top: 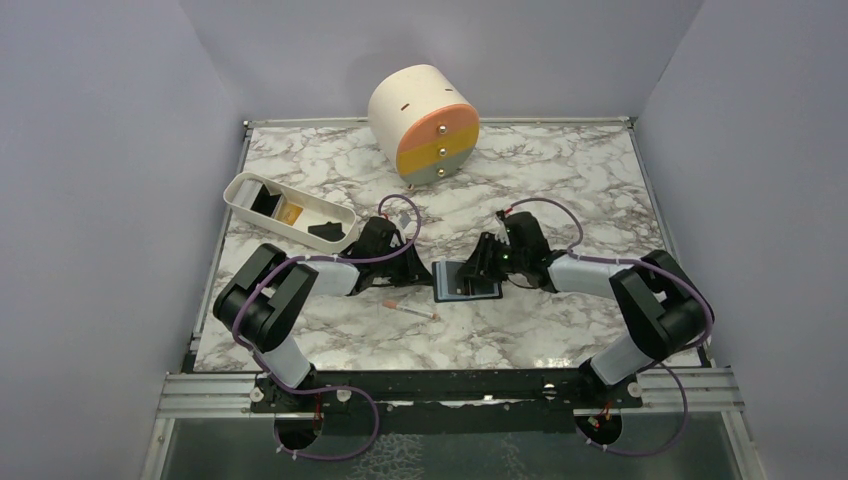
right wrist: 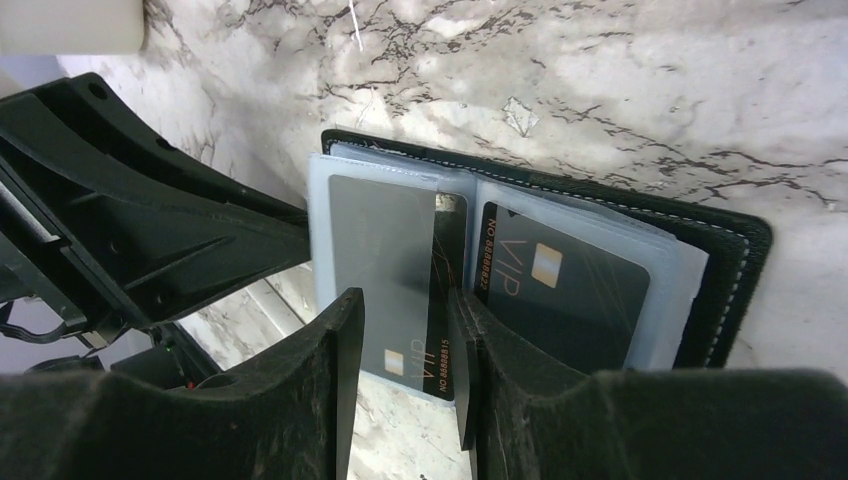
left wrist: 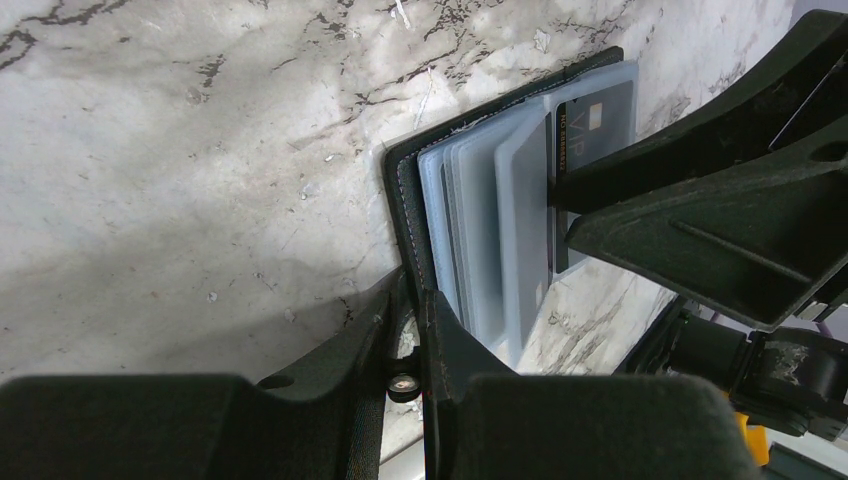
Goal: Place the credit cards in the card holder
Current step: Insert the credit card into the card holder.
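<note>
The black card holder [top: 466, 283] lies open on the marble, its clear sleeves showing. My left gripper [top: 418, 272] is shut on the holder's left cover edge [left wrist: 405, 190]. In the left wrist view the gripper [left wrist: 415, 290] pinches that black edge. My right gripper [right wrist: 405, 300] is open, jaws apart over the sleeves; it shows in the top view [top: 478, 268]. A dark VIP credit card [right wrist: 395, 250] sits in the left sleeve, its right strip uncovered, next to my right finger [right wrist: 470, 340]. A second dark VIP card [right wrist: 560, 290] sits in the right sleeve.
An oblong white tray [top: 240, 188] at the left holds black pieces and an orange-yellow flat piece [top: 290, 212]. A round cream drawer box [top: 425, 125] stands at the back. A thin white-and-pink stick [top: 410, 311] lies in front of the left gripper.
</note>
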Controlling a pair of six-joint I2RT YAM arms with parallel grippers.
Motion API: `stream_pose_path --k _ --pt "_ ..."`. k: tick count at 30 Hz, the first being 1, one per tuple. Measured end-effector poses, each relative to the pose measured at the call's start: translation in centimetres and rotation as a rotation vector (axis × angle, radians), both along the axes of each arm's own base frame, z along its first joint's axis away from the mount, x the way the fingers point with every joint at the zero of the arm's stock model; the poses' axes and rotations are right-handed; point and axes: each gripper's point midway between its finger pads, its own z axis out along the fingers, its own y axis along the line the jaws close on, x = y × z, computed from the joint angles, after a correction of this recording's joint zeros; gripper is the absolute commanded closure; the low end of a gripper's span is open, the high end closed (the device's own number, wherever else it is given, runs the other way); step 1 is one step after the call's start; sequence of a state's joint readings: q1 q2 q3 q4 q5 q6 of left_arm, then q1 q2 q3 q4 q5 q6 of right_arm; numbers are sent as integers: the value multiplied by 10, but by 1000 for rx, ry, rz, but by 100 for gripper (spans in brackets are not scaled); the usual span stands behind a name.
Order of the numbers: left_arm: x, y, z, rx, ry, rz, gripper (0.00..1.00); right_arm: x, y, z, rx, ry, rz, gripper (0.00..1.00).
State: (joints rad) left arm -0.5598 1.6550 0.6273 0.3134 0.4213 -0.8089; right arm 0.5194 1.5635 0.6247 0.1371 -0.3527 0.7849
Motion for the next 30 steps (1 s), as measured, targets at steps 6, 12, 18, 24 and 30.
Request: stream_pose_path --k 6,12,18,24,30 --pt "0 0 0 1 -2 -2 100 -2 7 -1 12 1 18 64" --pt "0 0 0 3 -8 -8 100 -3 11 3 31 -10 39 62" --pt "0 0 0 4 -13 -11 100 -7 7 10 15 -27 60 54" --pt "0 0 0 6 -16 -12 100 -3 -5 22 -58 -60 36 40" --pt "0 1 1 7 -21 -15 100 6 -27 28 -145 -95 -26 27"
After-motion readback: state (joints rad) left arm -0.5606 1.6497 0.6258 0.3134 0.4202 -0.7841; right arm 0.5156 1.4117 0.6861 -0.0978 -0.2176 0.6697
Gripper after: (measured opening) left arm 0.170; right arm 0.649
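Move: The card holder lies open; its half-raised clear page, with a card inside, has its middle about 2 cm left of the right fingers, level with them in reach and height. The black card in the right-hand pocket is roughly 3 cm to the right of those fingers and 1 cm below. The orange marker is some 14 cm left of them and 8 cm back. From the left hand, the raised page is about 6 cm to the right. Already against the card-filled page, the right fingers push it about 1 cm left and over towards the holder's left side, then come off: the hand rises some 3 cm while swinging about 4 cm back to the right over the spine, its fingers spreading wider. The left fingers keep their pinch on the holder's left edge. ##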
